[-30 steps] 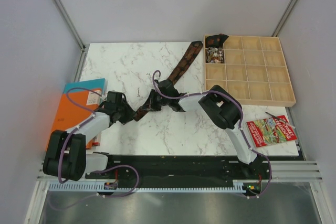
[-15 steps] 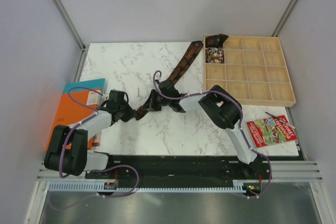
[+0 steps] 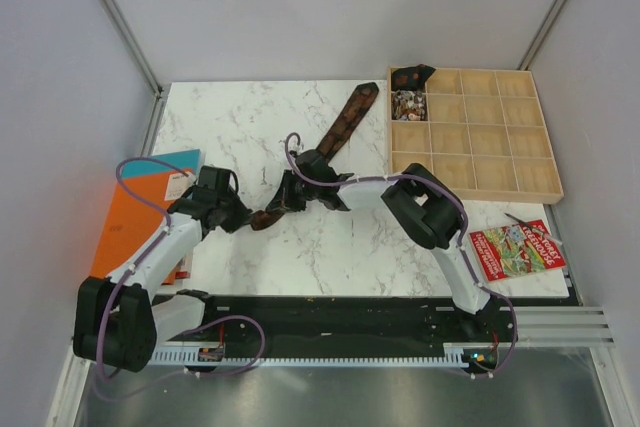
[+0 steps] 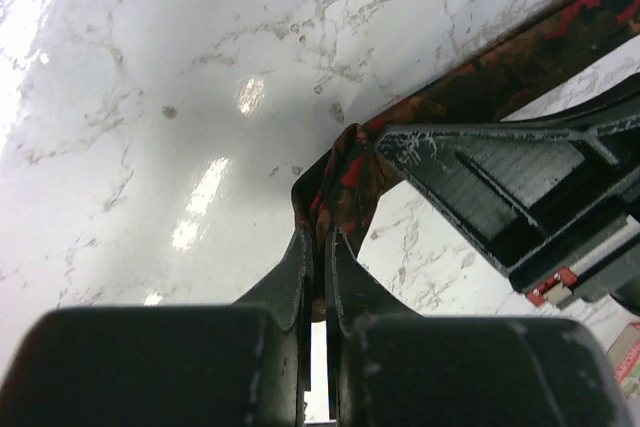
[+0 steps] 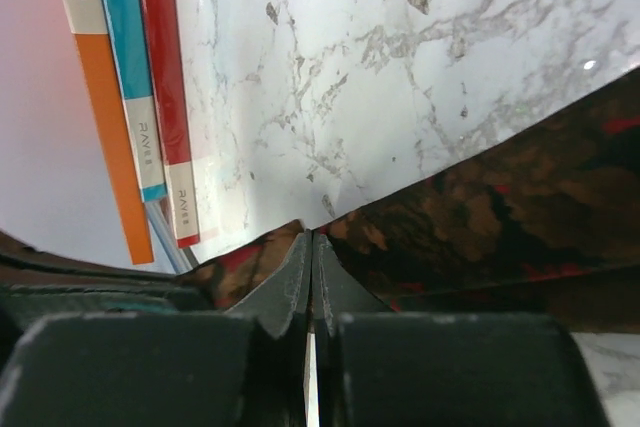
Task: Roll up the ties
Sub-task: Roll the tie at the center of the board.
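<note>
A dark brown tie [image 3: 340, 132] with reddish spots lies slantwise on the marble table [image 3: 230, 122], from near the wooden tray down to the centre-left. Its near end [image 3: 265, 217] is lifted and bunched. My left gripper [image 3: 248, 217] is shut on that end; in the left wrist view the folded fabric [image 4: 345, 172] sticks out past the closed gripper [image 4: 320, 247]. My right gripper [image 3: 287, 195] is shut on the tie a little farther along, pinching its edge [image 5: 311, 239], with the wide brown fabric [image 5: 500, 217] to the right of the gripper.
A wooden compartment tray [image 3: 480, 142] stands at the back right; a dark red-spotted fabric piece [image 3: 412, 76] lies on its far left corner, small bits [image 3: 408, 104] in one cell. Stacked orange and teal books [image 3: 135, 212] lie left, a red booklet [image 3: 515, 250] right.
My left gripper has closed on the tie's near end and drawn it slightly left. The right gripper stayed shut on the tie and hardly moved.
</note>
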Robot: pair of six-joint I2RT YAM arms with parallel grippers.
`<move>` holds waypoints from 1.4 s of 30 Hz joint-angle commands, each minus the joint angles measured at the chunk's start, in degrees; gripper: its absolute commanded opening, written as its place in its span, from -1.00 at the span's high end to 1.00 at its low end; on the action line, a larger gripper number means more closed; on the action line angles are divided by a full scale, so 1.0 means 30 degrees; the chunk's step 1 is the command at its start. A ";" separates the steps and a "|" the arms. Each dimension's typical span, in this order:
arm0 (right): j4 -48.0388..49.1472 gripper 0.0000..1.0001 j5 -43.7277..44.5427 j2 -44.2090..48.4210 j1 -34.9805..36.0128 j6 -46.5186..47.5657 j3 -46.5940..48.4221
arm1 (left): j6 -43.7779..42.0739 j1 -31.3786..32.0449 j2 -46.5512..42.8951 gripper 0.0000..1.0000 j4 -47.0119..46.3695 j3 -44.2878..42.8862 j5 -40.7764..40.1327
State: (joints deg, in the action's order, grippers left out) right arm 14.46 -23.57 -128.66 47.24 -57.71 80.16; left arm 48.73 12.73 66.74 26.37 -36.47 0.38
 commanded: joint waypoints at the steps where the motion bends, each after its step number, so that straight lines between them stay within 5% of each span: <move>1: -0.1567 0.93 0.1031 0.0905 0.0131 0.0985 0.0788 | -0.0833 0.0004 -0.1035 0.96 0.2517 -0.0940 -0.0215; 23: -0.1949 0.94 0.1706 0.0934 0.2972 0.0928 0.0497 | -0.1888 0.0004 0.0574 0.96 0.4247 -0.3253 0.0722; 42: -0.5375 0.89 0.2877 0.2689 0.1889 0.2919 0.0585 | -0.3352 0.0033 0.4967 0.96 0.4247 -0.5099 0.0956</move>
State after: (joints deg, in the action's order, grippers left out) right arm 2.39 -16.67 -125.73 54.22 -51.55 81.80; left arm 41.95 12.73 79.37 39.75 -48.93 2.83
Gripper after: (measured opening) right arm 0.051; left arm 0.044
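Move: The left hand, already pinching the lifted near end of the tie, has the flat tie's near stretch about 3 cm ahead, 5 cm to its right and 4 cm below; the tie's far tip is roughly 29 cm ahead and 26 cm right, and the stack of books some 23 cm left, 1 cm back. From the right hand, whose almost shut fingers are at the tie, the tie's near end lies about 4 cm back, 4 cm left, level in height. With its nearly shut fingertips still on the tie, the right hand drags the tie back about 6 cm and 3 cm left, then eases a little right and forward, fingers tipping down some 10 degrees. The left keeps its pinch on the near end, drawing it back 2–3 cm with a small rise, then forward and down about 2 cm, its fingers turning towards straight down. ##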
